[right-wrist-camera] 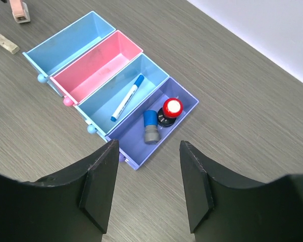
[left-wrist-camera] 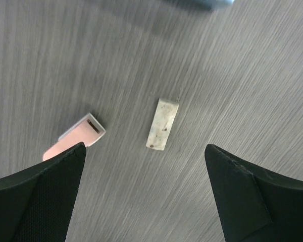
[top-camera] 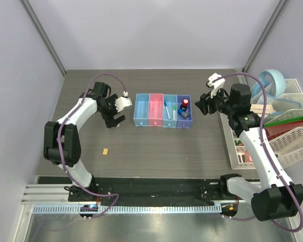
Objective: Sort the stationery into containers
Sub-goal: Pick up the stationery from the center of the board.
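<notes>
The containers form a joined row: light blue, pink, light blue, darker blue. A white pen with a blue cap lies in the third bin. The darker blue bin holds a red-capped black bottle and a grey piece with a blue top. My right gripper hovers open over the table just to the right of that bin, holding nothing. My left gripper is open above the table left of the row, with a pink eraser by its left finger and a whitish speckled block ahead. A tan block lies alone nearer the front.
A large white rack with folders stands at the table's right edge, close behind the right arm. A light blue round object sits at its back. Grey walls close in the table on three sides.
</notes>
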`<state>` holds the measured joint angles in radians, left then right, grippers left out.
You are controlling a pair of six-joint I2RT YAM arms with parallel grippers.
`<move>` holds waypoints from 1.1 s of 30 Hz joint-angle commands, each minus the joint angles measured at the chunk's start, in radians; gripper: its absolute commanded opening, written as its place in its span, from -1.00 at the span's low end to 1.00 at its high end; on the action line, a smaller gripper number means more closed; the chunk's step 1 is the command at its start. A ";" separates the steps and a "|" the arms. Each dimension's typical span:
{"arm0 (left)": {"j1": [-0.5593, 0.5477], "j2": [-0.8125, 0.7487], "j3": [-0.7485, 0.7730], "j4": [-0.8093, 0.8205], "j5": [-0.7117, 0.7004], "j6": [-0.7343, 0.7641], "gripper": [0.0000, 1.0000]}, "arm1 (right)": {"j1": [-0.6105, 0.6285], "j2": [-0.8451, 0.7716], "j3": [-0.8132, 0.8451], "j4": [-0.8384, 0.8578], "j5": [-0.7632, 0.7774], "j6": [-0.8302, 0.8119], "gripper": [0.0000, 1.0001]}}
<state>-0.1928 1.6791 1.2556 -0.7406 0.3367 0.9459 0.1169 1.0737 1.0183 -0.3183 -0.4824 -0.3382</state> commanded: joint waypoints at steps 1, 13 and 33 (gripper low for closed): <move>0.023 0.056 -0.004 -0.053 0.010 0.120 0.99 | 0.006 -0.008 -0.018 0.019 -0.028 0.004 0.13; 0.023 0.133 -0.065 0.049 -0.045 0.153 1.00 | 0.004 0.002 -0.041 0.035 -0.041 0.011 0.13; 0.023 0.234 -0.021 0.004 -0.053 0.102 -1.00 | 0.046 0.034 -0.027 -0.034 -0.131 -0.061 0.08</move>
<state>-0.1699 1.8805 1.2503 -0.7521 0.2840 1.0561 0.1326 1.0916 0.9691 -0.3283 -0.5705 -0.3504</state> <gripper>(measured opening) 0.048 0.540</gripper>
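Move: The whitish eraser lies almost under the left hand's open fingers, about 8 cm down and 1 cm to its left. The pink stapler lies some 5 cm ahead and 7 cm left of that hand; the tray's nearest light-blue compartment is about 5 cm ahead and 12 cm right. The yellow block is roughly 16 cm back and 7 cm left. From the raised right hand, the eraser is about 39 cm left, 2 cm ahead and 26 cm below. The left fingers pinch the eraser near its end away from the tray: wide open, they sink about 7 cm onto it, easing 2 cm left while the wrist tilts some 10 degrees towards straight down, then close almost fully. The empty right hand sinks 2–3 cm, drifting left and slightly back at the end, fingers half open. ##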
